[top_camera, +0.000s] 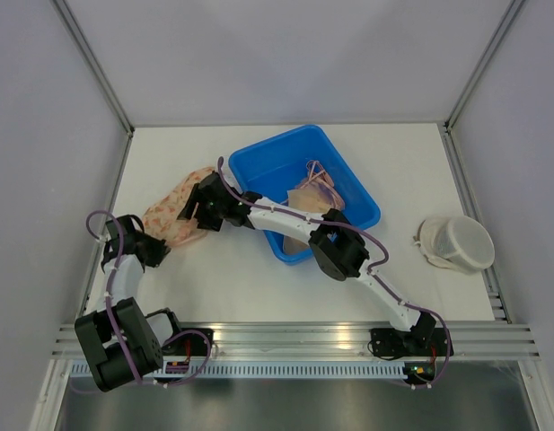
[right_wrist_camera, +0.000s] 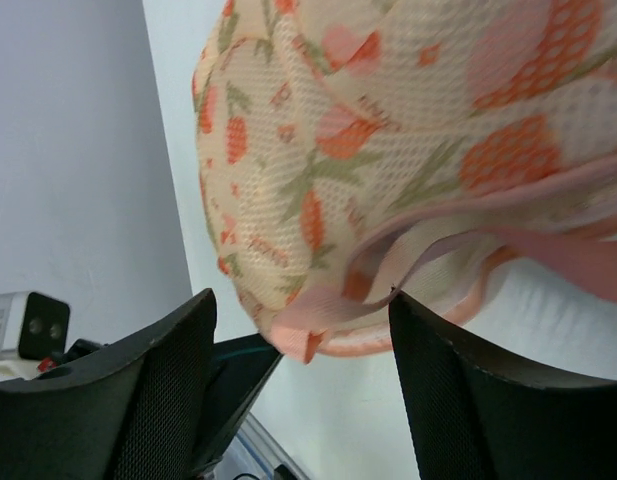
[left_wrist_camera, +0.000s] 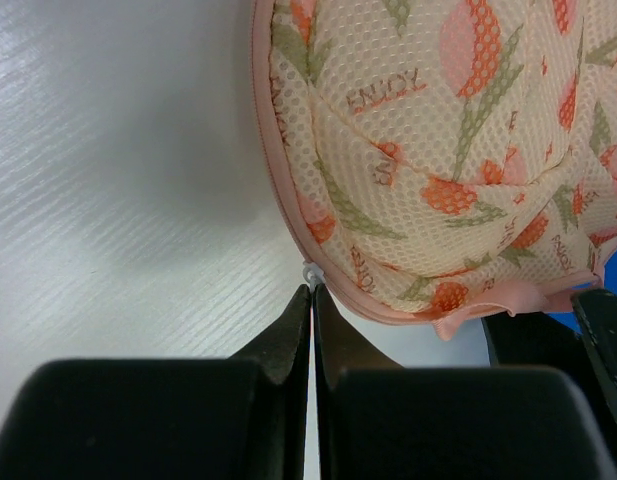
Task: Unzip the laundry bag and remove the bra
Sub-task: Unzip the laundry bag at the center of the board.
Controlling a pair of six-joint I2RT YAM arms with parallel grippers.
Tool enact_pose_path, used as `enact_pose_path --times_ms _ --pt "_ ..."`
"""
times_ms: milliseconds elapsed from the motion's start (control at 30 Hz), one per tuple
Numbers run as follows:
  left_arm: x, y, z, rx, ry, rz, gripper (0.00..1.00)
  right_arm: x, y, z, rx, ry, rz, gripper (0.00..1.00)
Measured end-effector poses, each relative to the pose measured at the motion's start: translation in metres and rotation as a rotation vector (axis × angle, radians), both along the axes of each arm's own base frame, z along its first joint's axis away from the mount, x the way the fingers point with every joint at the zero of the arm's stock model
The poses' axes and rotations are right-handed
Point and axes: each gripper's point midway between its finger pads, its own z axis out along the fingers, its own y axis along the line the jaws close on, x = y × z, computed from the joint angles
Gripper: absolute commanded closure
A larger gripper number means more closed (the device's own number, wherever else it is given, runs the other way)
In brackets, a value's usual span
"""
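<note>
The laundry bag (top_camera: 171, 222), cream mesh printed with orange flowers and trimmed in pink, lies on the table left of centre. My left gripper (left_wrist_camera: 312, 290) is at its near edge, shut on the small white zipper pull (left_wrist_camera: 310, 272). My right gripper (right_wrist_camera: 300, 300) stands open at the bag's right side, one finger on each side of the pink tab (right_wrist_camera: 306, 322), where the zipped edge gapes. Nothing inside the bag (right_wrist_camera: 318, 170) shows. A pale pink garment with thin straps (top_camera: 317, 190), seemingly a bra, lies in the blue bin (top_camera: 259, 162).
The blue bin sits just right of the bag, under my right arm. A white mesh pouch (top_camera: 456, 243) rests near the table's right edge. Grey walls close in the back and both sides, and an aluminium rail (top_camera: 294, 337) runs along the front.
</note>
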Motion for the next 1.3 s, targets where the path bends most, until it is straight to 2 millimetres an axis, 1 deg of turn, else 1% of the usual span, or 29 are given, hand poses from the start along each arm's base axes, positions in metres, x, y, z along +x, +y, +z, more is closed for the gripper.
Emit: enact_pose_path --times_ms 133,233,333,433,600,733,867,1000,1067,1100,1167,1267,1300 --pt "-0.001 -0.004 -0.002 -0.017 -0.004 -0.011 0.98 -0.011 0.004 0.009 0.001 0.005 -0.002 0.25" --pt "0.001 -0.006 -0.001 -0.029 -0.014 -0.020 0.98 -0.019 0.003 0.005 -0.017 0.025 -0.005 0.25" --pt "0.003 -0.009 -0.002 -0.042 -0.027 -0.028 0.98 -0.026 -0.004 -0.006 -0.050 0.059 -0.021 0.25" --pt "0.001 -0.013 -0.006 -0.057 -0.029 -0.036 0.98 -0.028 -0.011 -0.014 -0.080 0.080 -0.045 0.25" --pt "0.002 -0.017 -0.006 -0.074 -0.043 -0.049 0.98 -0.027 -0.015 -0.019 -0.093 0.107 -0.086 0.25" --pt "0.004 -0.019 -0.005 -0.082 -0.051 -0.055 0.98 -0.031 -0.013 -0.020 -0.090 0.120 -0.104 0.25" --pt "0.003 -0.019 -0.009 -0.088 -0.039 -0.055 0.98 -0.032 -0.012 -0.020 -0.087 0.125 -0.114 0.24" --pt "0.006 -0.019 -0.009 -0.089 -0.046 -0.058 0.98 -0.033 -0.011 -0.019 -0.081 0.128 -0.115 0.26" --pt "0.008 -0.020 -0.007 -0.094 -0.058 -0.065 0.98 -0.033 -0.010 -0.018 -0.076 0.130 -0.114 0.30" --pt "0.008 -0.021 -0.006 -0.097 -0.064 -0.069 0.98 -0.031 -0.010 -0.018 -0.073 0.130 -0.116 0.34" --pt "0.010 -0.021 -0.005 -0.096 -0.076 -0.072 0.98 -0.029 -0.010 -0.016 -0.063 0.129 -0.120 0.40" --pt "0.011 -0.021 -0.003 -0.095 -0.088 -0.076 0.98 -0.024 -0.010 -0.015 -0.054 0.126 -0.127 0.56" --pt "0.011 -0.022 -0.002 -0.094 -0.092 -0.078 0.98 -0.022 -0.011 -0.014 -0.050 0.126 -0.132 0.68"
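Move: The pink tab on the bag's zip edge lies close to the wide-open right hand, about 3 cm back, 2 cm to its left and 3 cm lower; from that same hand the laundry bag's middle is some 2 cm ahead, 4 cm left and 5 cm down, and the blue tray's middle is about 29 cm right, 7 cm ahead and 4 cm down. For the left hand, still pinching the zip edge, the tab is about 5 cm ahead, 5 cm right and 1 cm up. The right hand draws back about 3 cm towards the left hand with fingers wide, rising slightly before it sinks and eases right, turns a few degrees clockwise, and at the end creeps forward a centimetre while the fingers close about a third of the way around the pink tab. The left hand keeps its pinch on the zip edge and shifts about 2 cm to the right and 1 cm forward, tilting slightly, bringing its stretch of edge nearer to the right fingers. ##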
